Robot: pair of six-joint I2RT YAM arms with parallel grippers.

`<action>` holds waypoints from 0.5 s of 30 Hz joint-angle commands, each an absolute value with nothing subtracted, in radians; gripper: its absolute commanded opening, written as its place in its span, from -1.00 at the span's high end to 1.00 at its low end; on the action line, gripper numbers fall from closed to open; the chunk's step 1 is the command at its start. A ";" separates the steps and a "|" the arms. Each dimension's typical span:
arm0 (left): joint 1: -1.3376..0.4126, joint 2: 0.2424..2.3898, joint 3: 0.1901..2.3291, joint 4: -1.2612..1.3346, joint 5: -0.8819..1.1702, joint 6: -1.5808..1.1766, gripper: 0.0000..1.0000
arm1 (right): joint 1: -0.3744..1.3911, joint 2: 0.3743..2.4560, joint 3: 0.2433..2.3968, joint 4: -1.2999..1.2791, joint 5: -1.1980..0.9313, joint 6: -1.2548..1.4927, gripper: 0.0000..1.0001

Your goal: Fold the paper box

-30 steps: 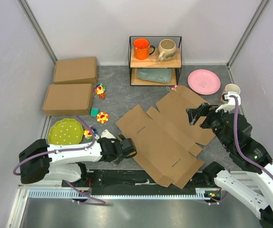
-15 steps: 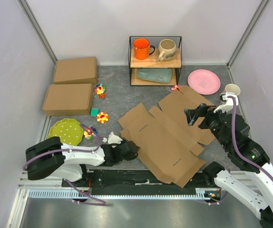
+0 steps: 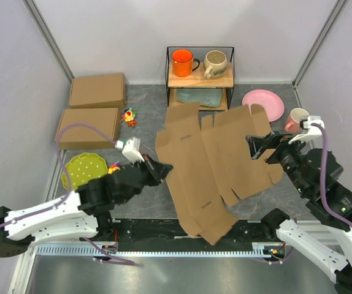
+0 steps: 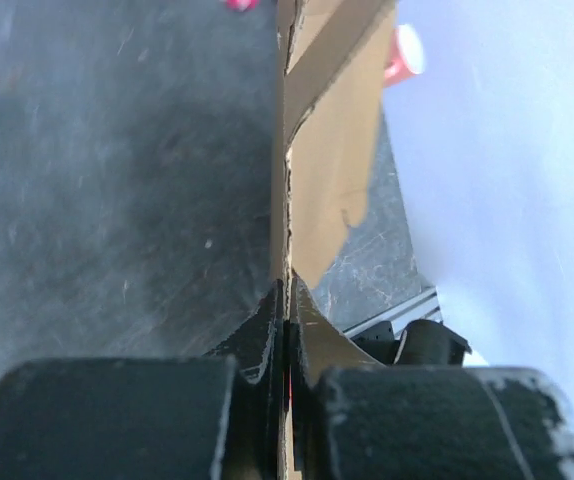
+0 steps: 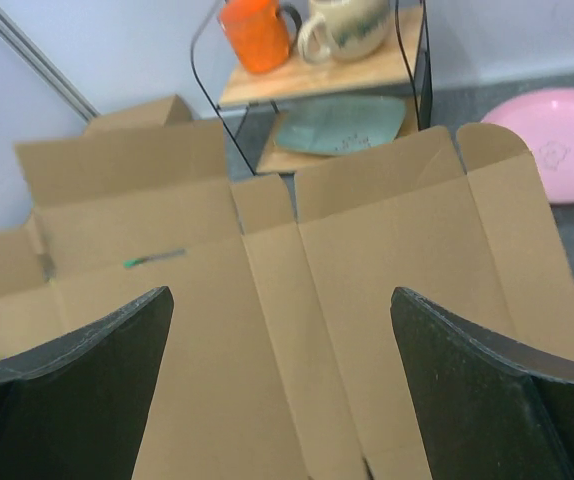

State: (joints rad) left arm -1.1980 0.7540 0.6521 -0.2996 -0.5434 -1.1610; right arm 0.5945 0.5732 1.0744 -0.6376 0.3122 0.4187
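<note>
The paper box (image 3: pixel 213 153) is a flat brown die-cut cardboard sheet with flaps and slits, raised off the table and tilted, its near corner down by the front rail. My left gripper (image 3: pixel 162 169) is shut on the sheet's left edge. In the left wrist view the cardboard (image 4: pixel 332 170) runs edge-on between the pressed fingers of the left gripper (image 4: pixel 287 298). My right gripper (image 3: pixel 257 148) stands open at the sheet's right side. In the right wrist view its fingers (image 5: pixel 117 345) are spread wide over the sheet (image 5: pixel 367 260), and the right gripper (image 5: pixel 282 305) holds nothing.
Two closed brown boxes (image 3: pixel 97 90) (image 3: pixel 88 127) lie at the back left. A wire shelf (image 3: pixel 199 79) with an orange mug and a beige mug stands at the back. A pink plate (image 3: pixel 268 104), a cup (image 3: pixel 298 116), a green plate (image 3: pixel 84 168) and small toys (image 3: pixel 128 115) ring the sheet.
The left gripper has shut on the sheet's left edge and risen, swinging the sheet up and toward the back. The right arm has shifted slightly right, its gripper still open.
</note>
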 commanded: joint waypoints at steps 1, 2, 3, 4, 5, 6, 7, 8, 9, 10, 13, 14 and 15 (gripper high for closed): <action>-1.201 0.803 0.992 -0.449 -0.531 -0.633 0.96 | 0.597 0.589 1.184 -0.637 0.341 0.362 -0.96; -1.200 0.828 1.053 -0.483 -0.502 -0.539 0.96 | 0.595 0.594 1.198 -0.638 0.347 0.353 -0.96; -1.201 0.848 1.157 -0.524 -0.468 -0.500 0.96 | 0.595 0.595 1.225 -0.638 0.347 0.348 -0.96; -1.201 0.871 1.199 -0.538 -0.384 -0.461 0.96 | 0.597 0.604 1.241 -0.640 0.342 0.344 -0.96; -1.201 0.903 1.239 -0.551 -0.343 -0.393 0.96 | 0.595 0.607 1.277 -0.643 0.322 0.336 -0.96; -1.201 0.922 1.317 -0.563 -0.306 -0.367 0.96 | 0.595 0.614 1.298 -0.646 0.312 0.334 -0.96; -1.201 0.937 1.359 -0.593 -0.234 -0.348 0.97 | 0.595 0.624 1.319 -0.656 0.302 0.333 -0.96; -1.201 0.966 1.399 -0.606 -0.200 -0.318 0.96 | 0.595 0.630 1.359 -0.663 0.295 0.331 -0.96; -1.201 0.979 1.476 -0.620 -0.166 -0.305 0.96 | 0.595 0.634 1.379 -0.667 0.284 0.328 -0.96; -1.201 0.991 1.515 -0.636 -0.096 -0.295 0.96 | 0.595 0.637 1.397 -0.676 0.279 0.328 -0.96; -1.201 1.038 1.649 -0.672 -0.005 -0.267 0.96 | 0.595 0.627 1.469 -0.684 0.269 0.334 -0.96; -1.201 1.055 1.699 -0.678 0.014 -0.265 0.97 | 0.597 0.624 1.495 -0.683 0.259 0.337 -0.96; -1.201 1.063 1.722 -0.683 0.027 -0.267 0.96 | 0.595 0.620 1.508 -0.681 0.226 0.353 -0.96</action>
State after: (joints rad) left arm -1.1973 1.0393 1.5768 -0.6582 -0.1429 -0.3794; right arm 0.5945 0.6315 1.4235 -0.6773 0.2871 0.3466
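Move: The flattened paper box, already pinched by its left edge in my left hand, has its middle about 15 cm to my left hand's right, 5 cm ahead and 11 below. The flower toy lies some 24 cm left of that hand, 8 ahead and 20 below. The mug shelf stands about 37 ahead, 11 right and 10 below. From my open right hand, the box's middle is roughly 13 cm left, 3 ahead and 25 below. I keep the box's edge pinched in my left fingers and swing it quickly up off the table, about 23 cm. The rise slows as my hand eases a little back, while my wrist tips the fingers up and turns them clockwise, some 30 degrees each. My empty right hand, still wide open, rises about 12 cm beside the box and draws back slightly. ##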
